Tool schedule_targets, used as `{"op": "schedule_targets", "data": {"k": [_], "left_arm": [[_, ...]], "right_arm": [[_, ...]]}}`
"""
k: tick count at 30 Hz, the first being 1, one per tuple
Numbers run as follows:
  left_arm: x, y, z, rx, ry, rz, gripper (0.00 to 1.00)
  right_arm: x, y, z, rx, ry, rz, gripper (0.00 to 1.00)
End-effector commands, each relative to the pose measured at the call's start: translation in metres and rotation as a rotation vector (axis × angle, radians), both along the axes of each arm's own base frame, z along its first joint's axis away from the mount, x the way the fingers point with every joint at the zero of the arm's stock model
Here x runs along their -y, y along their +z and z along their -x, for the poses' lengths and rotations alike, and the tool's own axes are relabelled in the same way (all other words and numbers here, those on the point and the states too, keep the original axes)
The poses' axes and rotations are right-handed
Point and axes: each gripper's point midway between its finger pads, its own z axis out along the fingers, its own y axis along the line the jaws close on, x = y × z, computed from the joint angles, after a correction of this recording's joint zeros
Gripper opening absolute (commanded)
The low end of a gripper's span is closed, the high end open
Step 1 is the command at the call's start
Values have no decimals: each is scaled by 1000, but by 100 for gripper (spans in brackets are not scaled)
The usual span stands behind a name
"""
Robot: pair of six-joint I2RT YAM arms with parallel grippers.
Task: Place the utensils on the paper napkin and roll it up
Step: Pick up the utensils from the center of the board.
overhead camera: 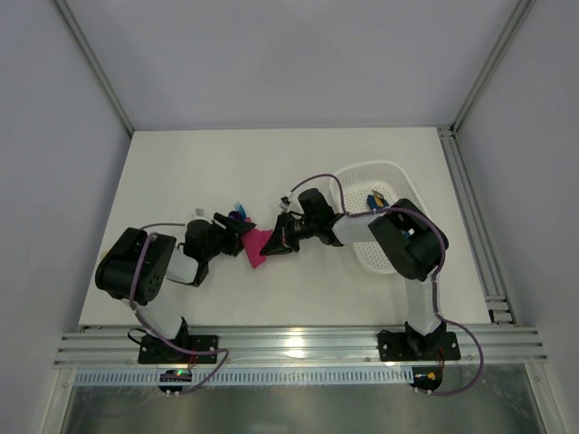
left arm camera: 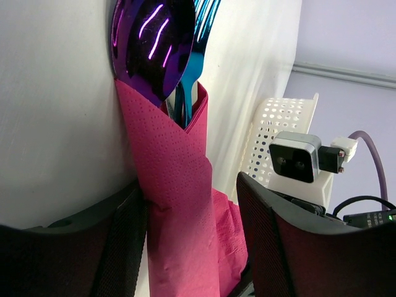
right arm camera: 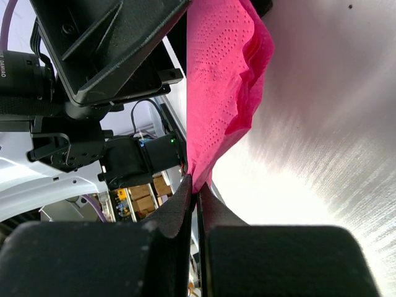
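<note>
The paper napkin point(left arm camera: 176, 185) is wrapped into a magenta roll around the utensils. A glossy purple spoon head point(left arm camera: 151, 43) and a blue fork point(left arm camera: 201, 31) stick out of its far end. My left gripper point(left arm camera: 189, 185) is open and straddles the roll: the left finger point(left arm camera: 124, 247) touches it, while the right finger point(left arm camera: 272, 247) stands apart from it. My right gripper point(right arm camera: 197, 185) is shut on a loose corner of the napkin point(right arm camera: 223, 80). From above, the napkin point(overhead camera: 261, 246) lies between the left gripper point(overhead camera: 242, 231) and the right gripper point(overhead camera: 271, 242), and the utensil tips point(overhead camera: 237, 215) show beside the left one.
A white perforated basket point(overhead camera: 384, 170) stands at the right behind the right arm, with small blue and yellow items point(overhead camera: 375, 199) inside. Its wall point(left arm camera: 278, 124) shows in the left wrist view, next to the right wrist camera point(left arm camera: 297, 158).
</note>
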Motion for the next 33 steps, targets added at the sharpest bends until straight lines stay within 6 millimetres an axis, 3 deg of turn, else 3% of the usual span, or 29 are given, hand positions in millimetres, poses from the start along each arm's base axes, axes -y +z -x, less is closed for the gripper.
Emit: {"op": "schedule_targets", "data": {"k": [1,24,30,33], "left_arm": [[-10,-32,10,-74,-4,-85,59],[-2,-23,4,112,-22,22,44],[-2,-20,3,137,-18,29,29],[-1,-17,4,148,-23,40,12]], "right_arm": [[-7,40,-1,77,24,-89,4],[-4,30,0,76,27,-62,4],[-4,26,1,77,27,-51,4],[-3,24,1,77,29,-47,3]]}}
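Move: The napkin roll already lies between the open left fingers, its middle about 1 cm back and 2 cm below the left hand. The purple spoon's bowl sticks out some 5 cm ahead and 3 cm left of the left hand, the blue fork head about 7 cm ahead and 2 cm left. The right gripper, on the napkin's loose tail, has the roll roughly 4 cm ahead, 4 cm left and 2 cm below. Keep the left gripper almost in place around the roll and lower it about 1 cm, letting the fingertips tip up some 5 to 10 degrees. Close the fingers from a bit over half open to nearly shut, pinching the paper-wrapped handles just behind the spoon's bowl. Keep the right gripper still and shut on the napkin's tail, easing it down under 1 cm at the end. ##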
